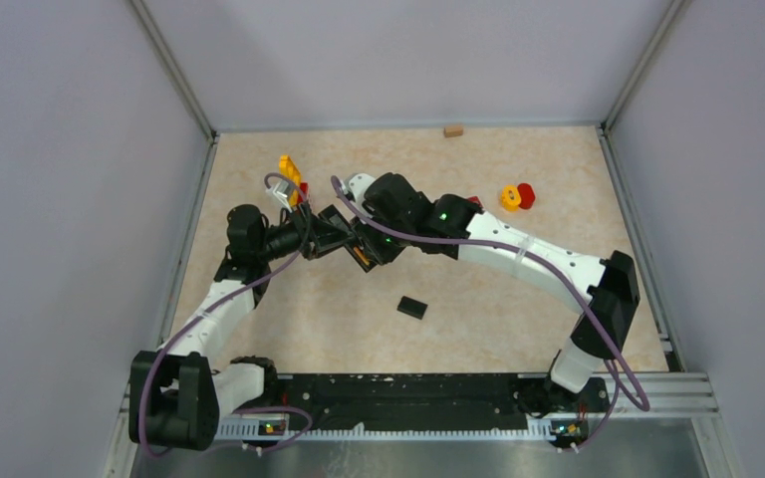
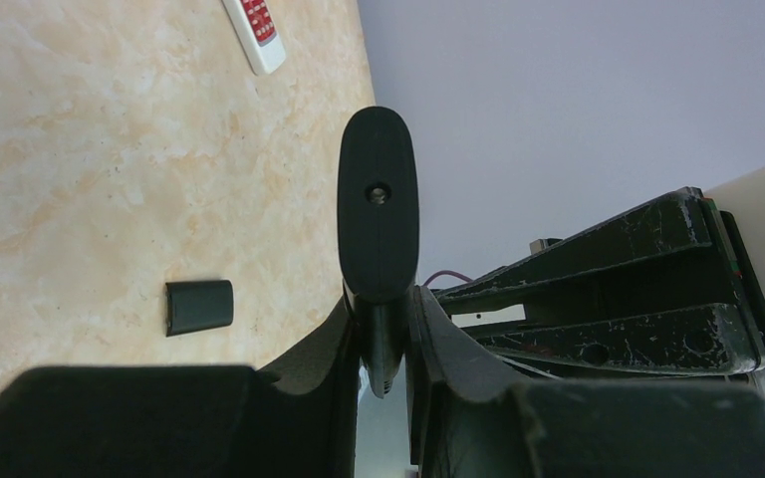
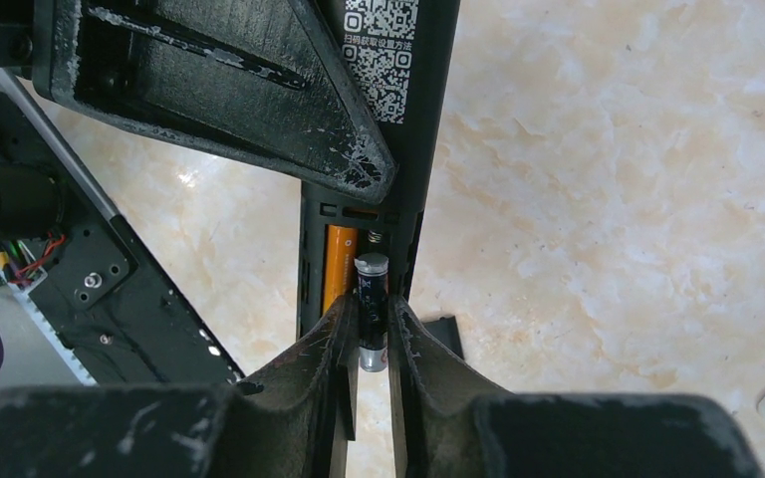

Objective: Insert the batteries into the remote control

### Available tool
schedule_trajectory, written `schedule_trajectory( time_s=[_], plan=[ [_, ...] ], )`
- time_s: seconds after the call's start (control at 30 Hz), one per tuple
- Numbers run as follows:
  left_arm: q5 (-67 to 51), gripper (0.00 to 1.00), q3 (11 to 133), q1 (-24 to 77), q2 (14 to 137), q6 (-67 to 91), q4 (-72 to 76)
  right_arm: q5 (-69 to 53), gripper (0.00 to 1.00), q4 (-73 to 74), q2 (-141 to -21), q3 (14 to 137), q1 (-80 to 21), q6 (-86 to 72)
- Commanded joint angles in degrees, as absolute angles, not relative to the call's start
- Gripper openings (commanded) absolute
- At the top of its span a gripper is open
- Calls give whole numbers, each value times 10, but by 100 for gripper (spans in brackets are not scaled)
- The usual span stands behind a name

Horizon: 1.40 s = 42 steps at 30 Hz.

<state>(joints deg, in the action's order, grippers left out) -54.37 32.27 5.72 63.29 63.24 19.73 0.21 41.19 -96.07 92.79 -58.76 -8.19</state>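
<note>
My left gripper [image 1: 327, 235] [image 2: 388, 324] is shut on a black remote control [image 2: 379, 199] [image 3: 390, 159], held off the table with its open battery bay facing the right gripper. An orange battery [image 3: 339, 274] lies in the bay's left slot. In the right slot next to it stands a dark battery [image 3: 371, 284] with metal ends. My right gripper [image 3: 371, 307] [image 1: 372, 249] is shut on this battery, a finger against each side. The remote's black battery cover [image 1: 411, 308] [image 2: 199, 306] lies flat on the table, near of both grippers.
A white remote [image 2: 256, 30] with red buttons lies on the table. Yellow and red toy pieces [image 1: 290, 171] sit behind the left gripper; a yellow piece [image 1: 509, 198] and a red piece [image 1: 526, 194] lie at the right. A small wooden block [image 1: 452, 130] rests by the back wall.
</note>
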Motion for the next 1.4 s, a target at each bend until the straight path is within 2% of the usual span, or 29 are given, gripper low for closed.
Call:
schedule_trajectory(
  time_s=[0.0, 0.5, 0.7, 0.83, 1.03, 1.37],
  plan=[
    [-557, 0, 348, 60, 632, 637, 229, -13, 17, 409, -957, 953, -593, -95],
    [-552, 0, 348, 60, 635, 627, 217, -13, 26, 417, -953, 953, -593, -105],
    [-551, 0, 349, 60, 635, 628, 216, 11, 49, 386, -925, 937, -591, -128],
    [-552, 0, 349, 60, 633, 631, 216, 2, 60, 350, -897, 918, -577, -150],
    [-551, 0, 352, 60, 634, 645, 216, -36, 74, 206, -818, 817, -571, -177],
    [-540, 0, 364, 59, 635, 738, 249, 46, 78, -119, -646, 569, -564, -373]
  ],
)
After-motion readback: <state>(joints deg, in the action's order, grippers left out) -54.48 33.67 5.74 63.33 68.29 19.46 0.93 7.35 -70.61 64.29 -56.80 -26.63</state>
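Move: Between the right hand's fingertips lies the dark battery, in its slot of the open remote; the orange battery is beside it, about 1 cm back and 1 cm to the left. The remote's middle is some 4 cm ahead and 4 cm left of that hand, and the battery cover lies on the table about 9 cm right, 7 cm back and 17 cm below. From the left hand, which grips the remote, the dark battery is roughly 4 cm back and 4 cm right, level. Opening its fingers wide around the dark battery, the right hand first lingers at the slot, then comes away from the remote, rising about 8 cm and drifting a little to the right while the wrist rolls some 35 degrees, left side up. The left hand keeps its grip on the remote, lifting it about a centimetre at the end. ##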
